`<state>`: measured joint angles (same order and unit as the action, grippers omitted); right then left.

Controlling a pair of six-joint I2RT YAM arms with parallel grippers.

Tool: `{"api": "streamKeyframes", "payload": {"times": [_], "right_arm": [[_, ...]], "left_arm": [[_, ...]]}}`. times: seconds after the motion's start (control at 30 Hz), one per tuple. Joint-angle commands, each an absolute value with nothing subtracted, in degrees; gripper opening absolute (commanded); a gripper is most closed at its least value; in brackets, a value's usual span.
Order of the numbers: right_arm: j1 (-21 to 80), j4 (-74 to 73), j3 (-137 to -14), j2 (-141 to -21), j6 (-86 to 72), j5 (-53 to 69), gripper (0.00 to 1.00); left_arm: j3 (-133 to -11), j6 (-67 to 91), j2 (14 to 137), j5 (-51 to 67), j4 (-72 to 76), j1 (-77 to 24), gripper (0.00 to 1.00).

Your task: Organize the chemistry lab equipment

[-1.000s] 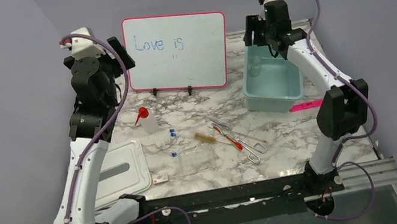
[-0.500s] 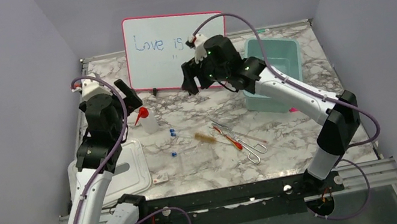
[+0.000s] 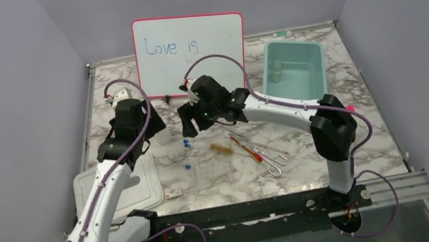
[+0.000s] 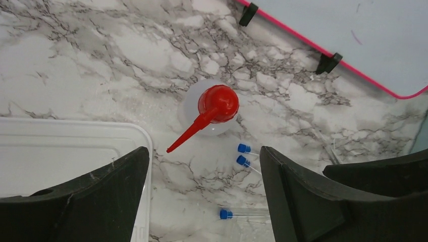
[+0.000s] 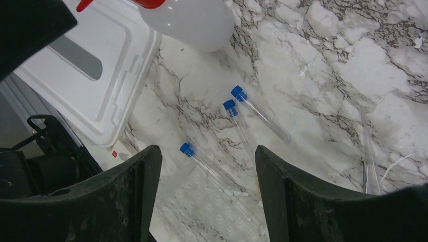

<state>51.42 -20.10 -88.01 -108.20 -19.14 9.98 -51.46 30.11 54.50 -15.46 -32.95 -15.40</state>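
The clear squeeze bottle with red nozzle [image 4: 217, 103] stands on the marble, just ahead of my open, empty left gripper [image 4: 203, 151]; my left arm mostly hides it in the top view. Three blue-capped tubes [image 5: 237, 121] lie beside it, one [image 5: 202, 161] on the clear rack [image 5: 217, 206]. My right gripper [image 5: 208, 151] is open and empty above the tubes and rack. In the top view the grippers, left [image 3: 152, 126] and right [image 3: 189, 124], hover close together. The brown-handled tool [image 3: 222, 148], red-handled tool [image 3: 251, 153] and metal tongs [image 3: 275, 161] lie right of the rack [image 3: 214, 173]. The little beaker [image 3: 278, 71] stands in the teal bin [image 3: 312, 52].
A white plastic lid [image 3: 123, 187] lies at the near left, also in the left wrist view [image 4: 60, 146]. The pink-framed whiteboard [image 3: 190, 51] stands at the back. A small card [image 3: 172, 193] lies near the front edge. The pink marker is hidden behind my right elbow.
My right arm swung from over the teal bin leftward and down to above the tubes. My left arm lowered and reached forward over the squeeze bottle.
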Motion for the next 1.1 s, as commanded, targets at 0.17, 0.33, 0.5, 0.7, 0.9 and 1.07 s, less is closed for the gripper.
{"api": "streamKeyframes", "payload": {"times": [0.17, 0.33, 0.5, 0.7, 0.9, 1.07], "right_arm": [[51.4, -15.5, -82.9, -105.6, -23.6, 6.8, 0.72], [51.4, -15.3, -81.8, -104.9, -22.9, 5.6, 0.72], [51.4, -15.3, -82.2, -105.1, -21.8, 4.2, 0.72], [51.4, -15.3, -83.3, -105.7, -20.8, 2.3, 0.72], [51.4, -14.9, -84.3, -106.9, -20.7, 2.0, 0.72], [51.4, -14.4, -84.9, -108.0, -21.2, 2.5, 0.72]], "left_arm": [[-55.2, 19.9, 68.5, -9.3, -31.4, -12.1, 0.76], [-57.6, 15.5, 73.5, -4.4, -29.8, -11.6, 0.66], [-59.8, 12.9, 76.3, -2.0, -29.7, -11.6, 0.54], [-61.7, 18.1, 77.5, 3.4, -32.3, -11.6, 0.32], [-62.3, 27.6, 77.7, 3.1, -34.3, -11.6, 0.23], [-61.6, 31.5, 77.8, -0.2, -34.2, -12.0, 0.24]]}}
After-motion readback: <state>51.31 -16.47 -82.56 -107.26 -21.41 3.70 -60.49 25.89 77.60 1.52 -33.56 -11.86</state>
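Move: The wash bottle's middle lies about 5 cm ahead of the open left hand, 2 cm to its right and some 13 cm below; its red cap is only about 6 cm below. The blue-capped tubes lie about 12 cm to the right of the bottle and 5 cm nearer; the white lid is some 15 cm left of it and 15 cm nearer. From the open right hand, the bottle is 2 cm ahead, 10 cm left and 8 cm below; the tubes are nearly beneath. The left fingers close on the wash bottle's red cap from both sides and still pinch it at the end. To get there, the left hand sinks about 6 cm while going forward, tips its fingers some 15 degrees further down, then swings clockwise and carries on to the right, rolling its left side down. The right hand drops about 3 cm and eases slightly right near the tubes, staying open. ##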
